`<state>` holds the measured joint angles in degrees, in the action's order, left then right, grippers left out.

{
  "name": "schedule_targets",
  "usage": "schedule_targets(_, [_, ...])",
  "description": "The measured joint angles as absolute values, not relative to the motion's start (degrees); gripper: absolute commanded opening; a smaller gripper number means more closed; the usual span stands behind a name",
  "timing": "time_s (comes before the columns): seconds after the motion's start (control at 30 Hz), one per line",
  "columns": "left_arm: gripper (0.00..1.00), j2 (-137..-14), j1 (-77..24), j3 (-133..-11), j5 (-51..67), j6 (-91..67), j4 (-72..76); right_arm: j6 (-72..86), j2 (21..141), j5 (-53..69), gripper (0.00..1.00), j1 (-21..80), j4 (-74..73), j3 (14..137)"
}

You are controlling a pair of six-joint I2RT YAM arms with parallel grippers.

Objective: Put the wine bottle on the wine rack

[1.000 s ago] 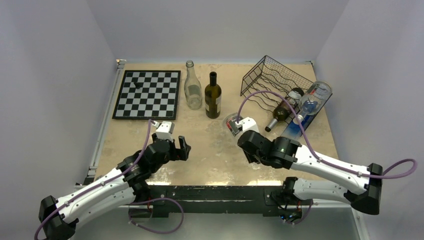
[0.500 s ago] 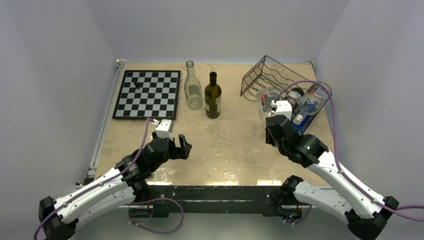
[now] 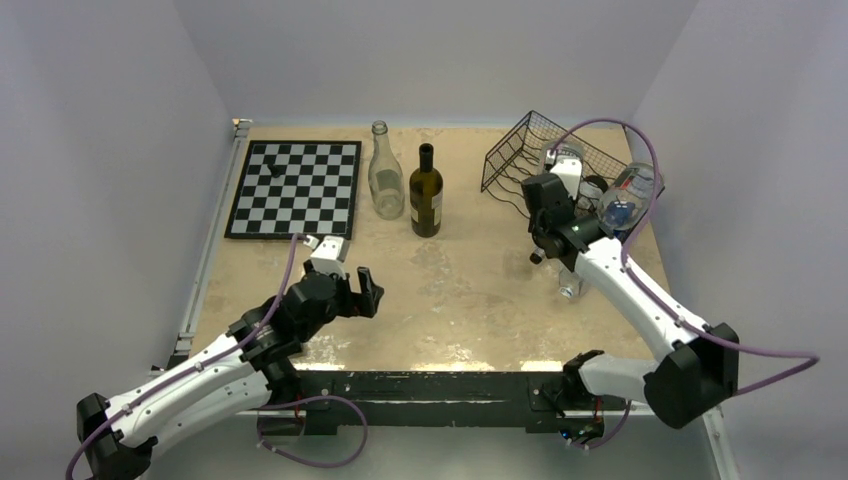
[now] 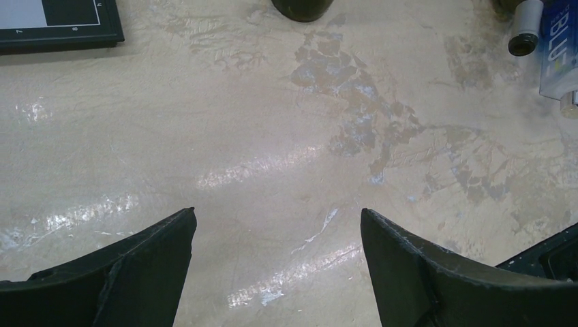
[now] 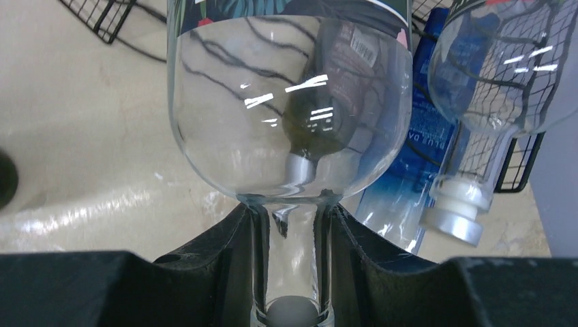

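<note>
A clear glass wine bottle (image 5: 286, 102) hangs with its neck (image 5: 290, 231) clamped in my right gripper (image 5: 290, 221). In the top view my right gripper (image 3: 555, 182) holds this bottle (image 3: 565, 158) over the black wire wine rack (image 3: 520, 150) at the back right. On the rack lie a dark bottle (image 3: 592, 190) and a clear bottle (image 3: 630, 192), the clear bottle (image 5: 497, 68) showing a silver cap. My left gripper (image 3: 364, 290) stands open over bare table; nothing is between the left gripper's (image 4: 278, 214) fingers.
A clear bottle (image 3: 385, 178) and a dark bottle (image 3: 426, 195) stand upright mid-table at the back. A chessboard (image 3: 295, 188) lies at the back left. A blue bottle (image 5: 402, 184) lies by the rack's front edge, its body (image 3: 570, 285) under my right forearm.
My right arm has swung the clear bottle from the middle of the table to the right and back, up to the rack. The left arm has not moved.
</note>
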<state>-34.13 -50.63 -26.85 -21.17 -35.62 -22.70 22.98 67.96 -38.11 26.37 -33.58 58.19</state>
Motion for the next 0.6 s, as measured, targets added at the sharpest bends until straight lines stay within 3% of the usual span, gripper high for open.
schedule_targets(0.6, [0.95, -37.4, -50.6, -27.7, -20.6, -34.8, -23.4, 36.1, 78.0, -39.5, 0.0, 13.4, -26.7, 60.8])
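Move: The right hand grips a clear bottle by the neck. The wine rack's middle lies about 15 cm ahead and 5 cm to the right, some 9 cm lower. Already in the rack are a dark bottle about 11 cm ahead and 5 cm right, a blue bottle 7 cm ahead and 10 cm right, and the racked clear bottle 11 cm ahead and 13 cm right. From the left hand the rack is about 28 cm ahead, 37 cm right. The right hand carries the bottle some 8 cm right and forward over the rack, turning about 20 degrees clockwise. ##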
